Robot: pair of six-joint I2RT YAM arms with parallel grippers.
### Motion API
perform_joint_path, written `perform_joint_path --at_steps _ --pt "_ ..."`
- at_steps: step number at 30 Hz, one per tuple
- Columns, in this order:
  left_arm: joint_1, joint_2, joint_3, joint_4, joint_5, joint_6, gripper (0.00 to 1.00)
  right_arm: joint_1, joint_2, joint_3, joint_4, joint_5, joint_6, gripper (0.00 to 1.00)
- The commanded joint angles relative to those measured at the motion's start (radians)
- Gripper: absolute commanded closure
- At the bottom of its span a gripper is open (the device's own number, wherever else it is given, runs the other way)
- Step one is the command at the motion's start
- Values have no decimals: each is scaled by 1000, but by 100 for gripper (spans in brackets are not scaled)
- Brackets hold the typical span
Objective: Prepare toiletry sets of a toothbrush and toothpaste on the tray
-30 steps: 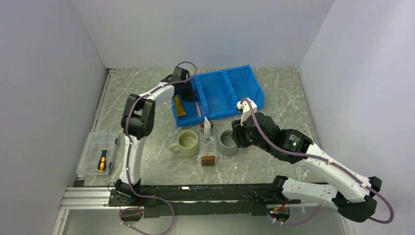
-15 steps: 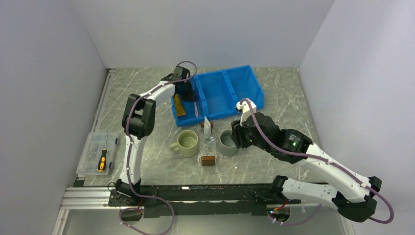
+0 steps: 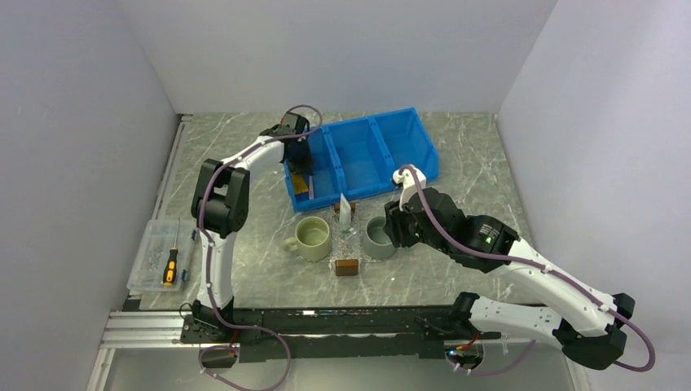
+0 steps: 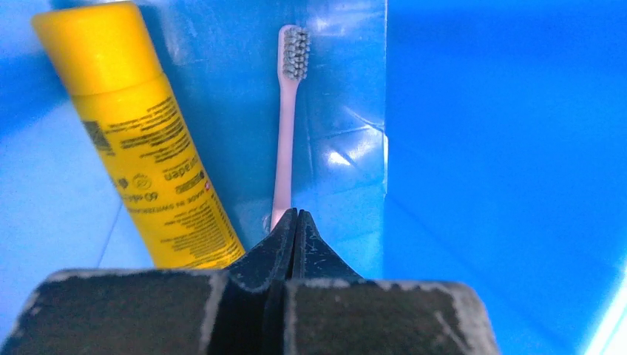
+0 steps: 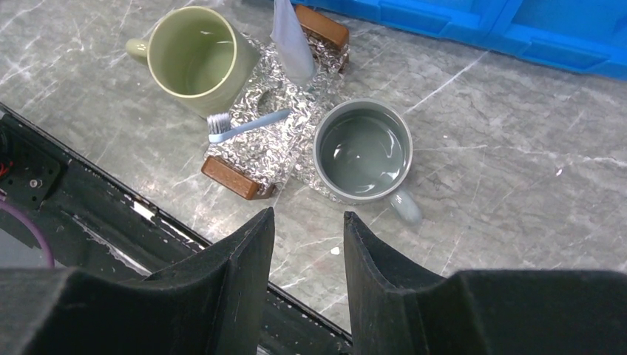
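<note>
A pale pink toothbrush (image 4: 285, 133) lies in the left compartment of the blue bin (image 3: 383, 155), bristles away from me, beside a yellow toothpaste tube (image 4: 144, 148). My left gripper (image 4: 296, 213) is shut beside the handle end of this toothbrush, low inside the bin (image 3: 298, 159). The silver tray (image 5: 296, 148) with brown block handles (image 5: 236, 177) carries a blue toothbrush (image 5: 244, 124) and an upright white tube (image 5: 292, 41). My right gripper (image 5: 307, 214) hangs open and empty above the table, on the right side of the tray.
A green mug (image 3: 312, 236) stands left of the tray and a grey mug (image 3: 380, 236) right of it, both touching its edges. A clear parts box with an orange screwdriver (image 3: 163, 254) sits at the near left. The black rail (image 5: 74, 200) runs along the near edge.
My left gripper has shifted left inside the bin's left compartment, and the pink toothbrush has shifted with it. The right arm has not moved.
</note>
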Motion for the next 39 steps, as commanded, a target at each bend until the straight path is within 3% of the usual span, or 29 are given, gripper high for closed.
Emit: perform_joint_path --at_steps 1,9,13,24,39 --pt "8 -110 -12 0 -39 30 100 3 -17 -3 41 -8 19 59" --pt "6 -113 40 -67 -71 72 73 3 -21 -16 50 -12 20 58" --pt "5 -83 74 -89 -71 88 64 4 -25 -19 52 -14 20 58" --pt "-30 28 203 -158 -134 113 62 3 -33 -33 54 -11 22 58" --pt "-46 115 244 -200 -144 137 64 3 -34 -43 64 -12 15 58"
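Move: My left hand, fingers shut, is down at the floor of the blue box's left compartment. The pink toothbrush's middle lies about 1 cm ahead, 1 cm to the left and 1 cm below, its bristles pointing outward. The yellow toothpaste is about 5 cm left and 1 cm ahead, and the box divider roughly 6 cm right, level with the hand. From my right hand, the toothbrush is some 31 cm ahead, 21 cm left and 20 cm below. I lift my left hand straight up off the box floor about 4.5 cm beside the pink toothbrush, opening the shut fingers to over a third of their range. I edge a little forward at the top, then come back down by as much and slightly back, rolling the wrist some 10 degrees so the fingers hang plumber. They finish astride the handle, still open. ##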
